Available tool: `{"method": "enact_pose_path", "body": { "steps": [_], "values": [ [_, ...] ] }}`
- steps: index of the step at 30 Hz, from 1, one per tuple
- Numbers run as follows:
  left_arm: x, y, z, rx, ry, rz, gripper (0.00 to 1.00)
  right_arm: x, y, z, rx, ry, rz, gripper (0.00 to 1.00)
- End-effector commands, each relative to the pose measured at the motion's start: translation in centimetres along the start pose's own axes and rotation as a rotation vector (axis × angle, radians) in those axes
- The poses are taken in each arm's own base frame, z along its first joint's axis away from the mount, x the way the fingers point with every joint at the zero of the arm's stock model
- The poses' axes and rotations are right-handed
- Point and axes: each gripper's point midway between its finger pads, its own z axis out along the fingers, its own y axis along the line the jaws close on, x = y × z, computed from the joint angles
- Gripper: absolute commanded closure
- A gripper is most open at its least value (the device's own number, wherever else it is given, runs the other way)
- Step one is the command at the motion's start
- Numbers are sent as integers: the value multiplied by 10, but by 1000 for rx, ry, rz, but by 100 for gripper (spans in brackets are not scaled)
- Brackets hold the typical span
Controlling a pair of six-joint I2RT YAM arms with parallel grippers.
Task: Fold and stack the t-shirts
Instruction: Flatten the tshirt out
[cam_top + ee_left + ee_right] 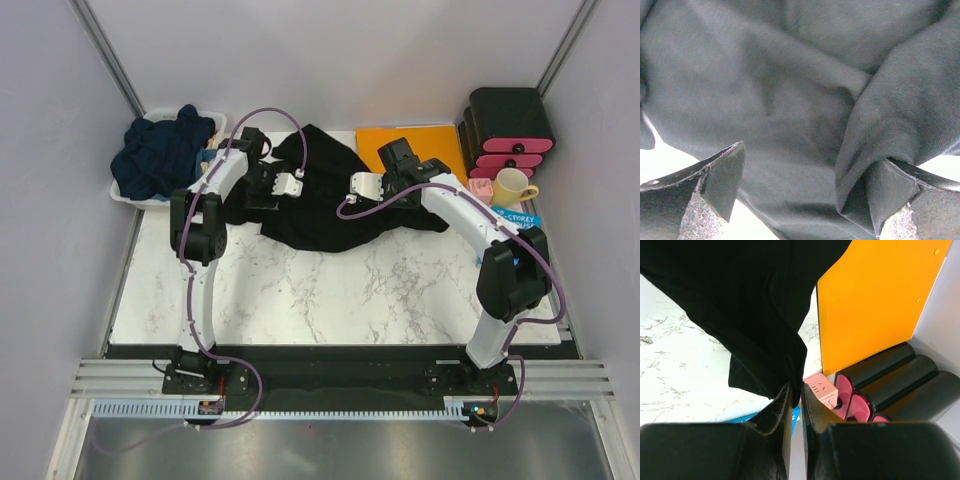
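Note:
A black t-shirt (pixel 325 215) lies crumpled across the back middle of the marble table (pixel 330 295). Both grippers are over it. My left gripper (pixel 288 183) hovers at its left part; in the left wrist view its jaws (pixel 812 155) stand wide open over the cloth (pixel 780 85), with a fold draped against the right finger (pixel 890 190). My right gripper (pixel 362 186) is at the shirt's right part. In the right wrist view it (pixel 796 388) is shut on a hanging edge of the black t-shirt (pixel 745 300). More t-shirts, dark navy (pixel 160 150), sit piled in a white basket (pixel 140 199) at the back left.
An orange sheet (pixel 412 148) lies flat at the back right. Beside it stand a black and pink drawer unit (pixel 510 128), a yellow mug (pixel 512 187), a pink box (pixel 821 389) and a blue booklet (pixel 517 216). White walls close in both sides.

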Motion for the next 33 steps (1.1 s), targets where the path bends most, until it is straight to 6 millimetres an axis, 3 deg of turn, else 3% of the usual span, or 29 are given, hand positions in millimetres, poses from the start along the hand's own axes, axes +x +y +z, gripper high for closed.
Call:
{"method": "enact_pose_path", "body": {
  "steps": [1,3,4,5,6,7,8,9,11,12,19,29,33],
  "values": [
    [23,23,-2,-173,39,-180,0,-6,-5,-5,16,-21,19,81],
    [22,26,-14,-222,49,-206,0,-5,-4,-4,13,-19,21,81],
    [23,37,-22,-285,49,-214,0,-5,-3,-4,12,-18,21,81],
    [23,29,-19,-284,45,-222,0,-5,-3,-4,12,-18,24,81],
    [17,37,-40,-350,39,-209,0,-5,-2,-3,12,-18,26,81],
    [15,43,-47,-397,32,-189,0,-4,-1,-3,9,-17,27,81],
    [12,30,-43,-381,17,-186,0,-5,0,-3,8,-19,27,81],
    [5,32,-59,-414,5,-167,0,-5,0,-2,9,-20,29,81],
    [-4,19,-60,-406,-28,-148,0,-5,0,-2,9,-21,30,81],
    [-11,19,-74,-429,-40,-135,0,-5,0,-2,9,-21,32,81],
    [-37,-39,-74,-342,-126,-47,0,-5,2,0,4,-21,31,81],
    [-35,-98,-51,-234,-132,33,0,-5,1,-1,10,-22,30,81],
    [-31,-125,-31,-238,-133,108,0,-4,1,-1,11,-17,30,81]
  ]
}}
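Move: The t-shirt's left near edge, which the left hand goes for, lies about 9 cm back from it, hardly to either side and some 2 cm lower. The raised far sleeve end is roughly 15 cm ahead and 15 cm to the right at table height; the laundry basket's middle is about 12 cm ahead and 23 cm to the left. From the right hand the same edge lies some 42 cm left, 8 cm back and 13 cm below. With fingers already wide open, the left hand draws clear of the fold lying against its rear finger, edging a little forward and left and turning about 13 degrees counter-clockwise, then rises some 5 cm, swings back and comes down again, ending about 12 cm nearer the base with that turn mostly undone. Its fingertips tip slightly forward and end low and open astride the shirt's left near edge, the front finger by the cloth and the rear one over bare table, while the right hand stays put and seems to keep its raised bit of shirt at its fingertips. ##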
